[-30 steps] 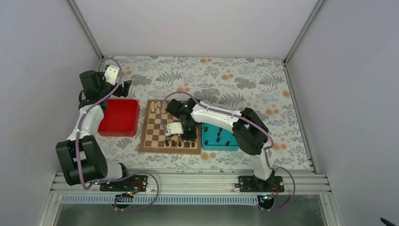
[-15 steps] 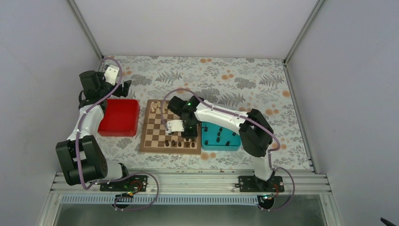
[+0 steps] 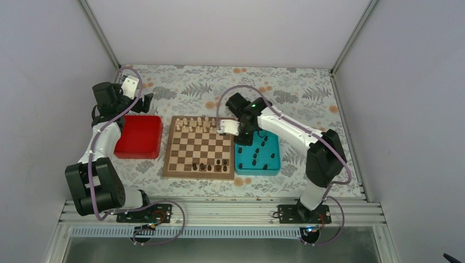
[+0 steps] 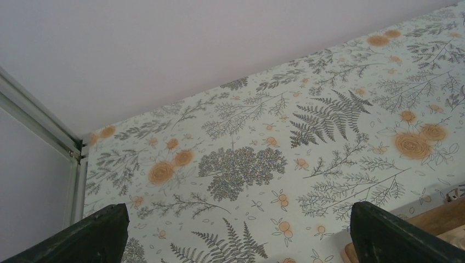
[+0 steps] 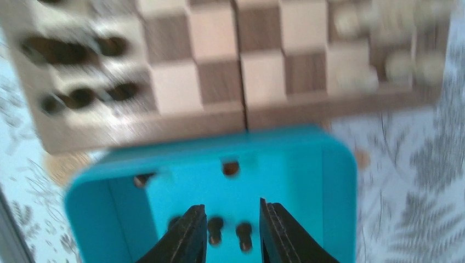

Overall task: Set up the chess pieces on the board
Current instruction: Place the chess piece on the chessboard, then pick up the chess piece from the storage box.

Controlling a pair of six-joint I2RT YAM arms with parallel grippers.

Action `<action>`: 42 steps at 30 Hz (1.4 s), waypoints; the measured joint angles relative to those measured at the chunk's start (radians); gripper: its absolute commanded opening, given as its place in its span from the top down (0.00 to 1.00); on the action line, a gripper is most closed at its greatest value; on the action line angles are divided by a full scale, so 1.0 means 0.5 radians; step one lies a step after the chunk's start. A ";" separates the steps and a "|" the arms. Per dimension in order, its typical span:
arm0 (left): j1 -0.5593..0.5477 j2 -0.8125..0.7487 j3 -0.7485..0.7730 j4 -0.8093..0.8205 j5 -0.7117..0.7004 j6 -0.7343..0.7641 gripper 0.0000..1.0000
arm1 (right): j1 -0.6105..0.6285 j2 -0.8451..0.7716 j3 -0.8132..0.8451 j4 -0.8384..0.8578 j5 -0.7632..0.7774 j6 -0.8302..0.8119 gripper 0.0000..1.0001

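The board (image 3: 189, 148) lies at the middle of the table. Several dark chess pieces (image 3: 210, 166) stand on its near rows, and more lie in the teal tray (image 3: 274, 167) to its right. My right gripper (image 3: 244, 138) hovers over the tray's far end. In the right wrist view, blurred by motion, its jaws (image 5: 233, 222) are slightly open with nothing held; dark pieces (image 5: 215, 230) lie on the tray floor below them, and the board (image 5: 219, 82) is beyond. My left gripper (image 3: 146, 102) is wide open over bare cloth (image 4: 236, 241), far left.
Pale cream pieces (image 3: 194, 125) fill the board's far rows. A red tray (image 3: 140, 137) sits left of the board, under the left arm. The floral cloth (image 3: 285, 93) covers the table, with walls close on three sides.
My right arm has drawn back from the board's near right squares to over the teal tray, and its jaws have parted. The left arm has not moved.
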 measured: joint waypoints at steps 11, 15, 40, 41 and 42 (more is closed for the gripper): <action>0.000 0.000 0.000 0.002 0.001 0.000 0.00 | -0.359 -0.073 -0.371 0.100 -0.037 -0.007 0.69; 0.000 -0.001 0.000 0.002 0.001 0.000 0.00 | -0.327 -0.003 -0.371 0.174 -0.126 -0.018 0.65; -0.136 -0.020 0.021 -0.071 -0.066 0.082 0.00 | -0.277 0.198 -0.320 0.264 -0.172 -0.037 0.49; -0.198 -0.022 0.049 -0.103 -0.083 0.112 0.00 | -0.299 0.166 -0.332 0.259 -0.170 -0.037 0.47; -0.274 -0.021 0.101 -0.161 -0.101 0.141 0.00 | -0.330 0.121 -0.343 0.248 -0.171 -0.040 0.45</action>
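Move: The right hand has just come off the board, empty, over the left side of the teal tray. A dark piece near the tray's middle, the likely next one, lies about 9 cm to its right, 1 cm back and 10 cm below; the left-edge piece is some 2 cm right and 1 cm back, the near-left piece 2 cm right and 7 cm back. From the left hand the middle piece lies roughly 40 cm right, 17 cm back and 20 cm down. The right hand, empty, swings about 7 cm to the right over the tray, then drops down towards the dark pieces to some 8 cm below its start while drifting back left nearly 5 cm, pauses low near the left-edge piece, and at the end lifts a little and heads right again, nearer to the middle pieces. Its fingers spread steadily from about a quarter open to half open as the fingertips tip some 10 degrees back towards the base, while the wide-open left hand sets off right at the very end, about 5 cm towards the board's far side. ##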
